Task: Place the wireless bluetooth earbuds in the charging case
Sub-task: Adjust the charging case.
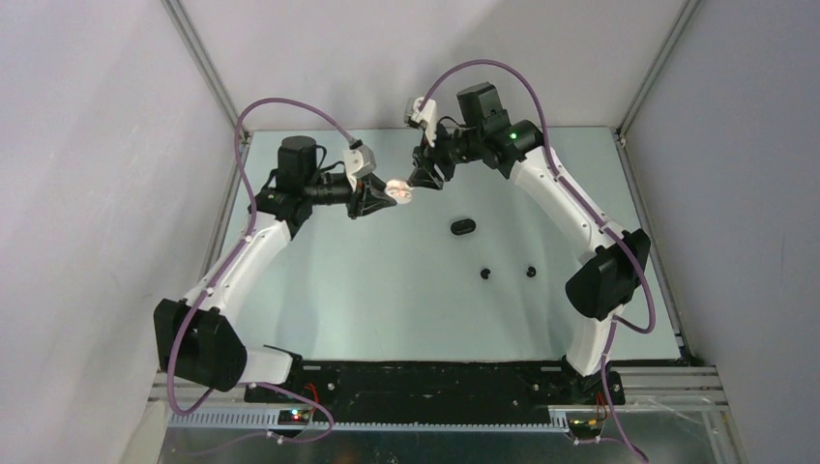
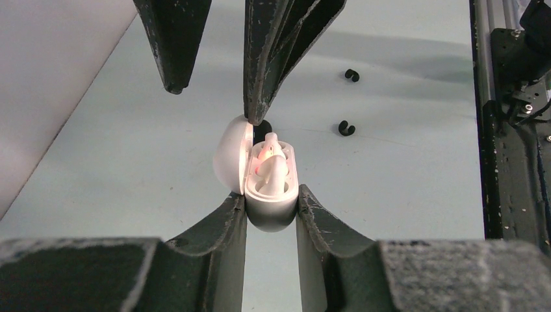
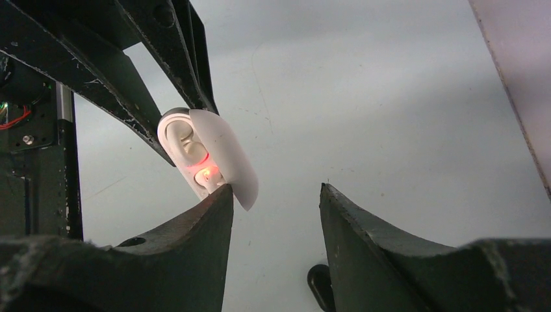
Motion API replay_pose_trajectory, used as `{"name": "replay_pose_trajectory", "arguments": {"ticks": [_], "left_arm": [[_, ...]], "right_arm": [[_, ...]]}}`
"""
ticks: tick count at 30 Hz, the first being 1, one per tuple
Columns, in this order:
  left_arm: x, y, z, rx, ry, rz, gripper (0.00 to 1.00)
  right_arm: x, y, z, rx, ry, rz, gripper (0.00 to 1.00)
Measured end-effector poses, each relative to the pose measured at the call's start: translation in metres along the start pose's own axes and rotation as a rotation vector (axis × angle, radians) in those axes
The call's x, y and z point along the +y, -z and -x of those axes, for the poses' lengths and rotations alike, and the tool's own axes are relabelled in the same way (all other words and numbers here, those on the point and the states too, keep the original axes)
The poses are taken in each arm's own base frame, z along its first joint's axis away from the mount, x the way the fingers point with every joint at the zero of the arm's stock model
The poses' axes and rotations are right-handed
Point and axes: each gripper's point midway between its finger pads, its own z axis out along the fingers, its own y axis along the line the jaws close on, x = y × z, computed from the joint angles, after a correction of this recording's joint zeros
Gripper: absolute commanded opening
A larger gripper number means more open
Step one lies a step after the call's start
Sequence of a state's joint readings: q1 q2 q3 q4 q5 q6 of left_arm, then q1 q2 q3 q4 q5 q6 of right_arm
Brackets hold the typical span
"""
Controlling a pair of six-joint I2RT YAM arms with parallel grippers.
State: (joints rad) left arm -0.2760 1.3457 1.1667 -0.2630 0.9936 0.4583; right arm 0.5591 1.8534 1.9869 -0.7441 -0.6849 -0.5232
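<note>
My left gripper (image 2: 271,196) is shut on the base of a white charging case (image 2: 273,195) and holds it above the table with its lid (image 2: 232,155) swung open. Two white earbuds (image 2: 271,168) sit in its wells, lit by a red glow. My right gripper (image 3: 274,190) stands open at the case (image 3: 195,153); one fingertip (image 3: 217,195) touches the lid's edge and nothing lies between its fingers. In the top view both grippers (image 1: 385,193) (image 1: 423,177) meet at the back middle. Two black earbuds (image 1: 486,274) (image 1: 531,272) lie loose on the table.
A closed black case (image 1: 463,227) lies on the table right of centre, just below the right gripper; its end shows in the right wrist view (image 3: 320,285). Grey walls close in the table on three sides. The black base rail (image 1: 435,382) runs along the near edge.
</note>
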Motion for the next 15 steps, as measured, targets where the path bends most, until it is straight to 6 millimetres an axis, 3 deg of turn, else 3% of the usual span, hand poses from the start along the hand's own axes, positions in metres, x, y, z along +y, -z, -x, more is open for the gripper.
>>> {"name": "replay_pose_trajectory", "arguments": {"ticks": [7, 15], "left_arm": [[-0.002, 0.000, -0.002, 0.007, -0.002, -0.005, 0.00], [-0.004, 0.000, -0.003, 0.014, -0.014, -0.009, 0.00]], "right_arm": [[0.006, 0.000, 0.003, -0.021, -0.012, 0.039, 0.74], [0.029, -0.004, 0.005, -0.024, 0.019, 0.128, 0.74]]}}
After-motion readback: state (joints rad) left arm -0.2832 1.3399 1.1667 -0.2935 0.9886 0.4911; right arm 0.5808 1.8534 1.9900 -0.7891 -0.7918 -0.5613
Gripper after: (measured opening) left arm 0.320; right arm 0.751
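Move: The open charging case is still pinched in the left fingertips, its middle about 3 cm to the right of the left hand, level with it. From the right hand the case lies some 4 cm left, 3 cm back and roughly 2 cm lower, one fingertip close to the raised lid. On the table nearly 30 cm below, the black case is about 10 cm right and 3 cm ahead, the near black earbud some 14 cm right and 10 cm back. Back towards its base by nearly 3 cm and about 1 cm left, the right hand shifts until its fingers straddle the end of the open case, turning some 5 degrees counter-clockwise and spreading its fingers wider. The rear fingertip goes from beside the lid's edge to clear air behind the case body. The left hand keeps its pinch, almost still. ##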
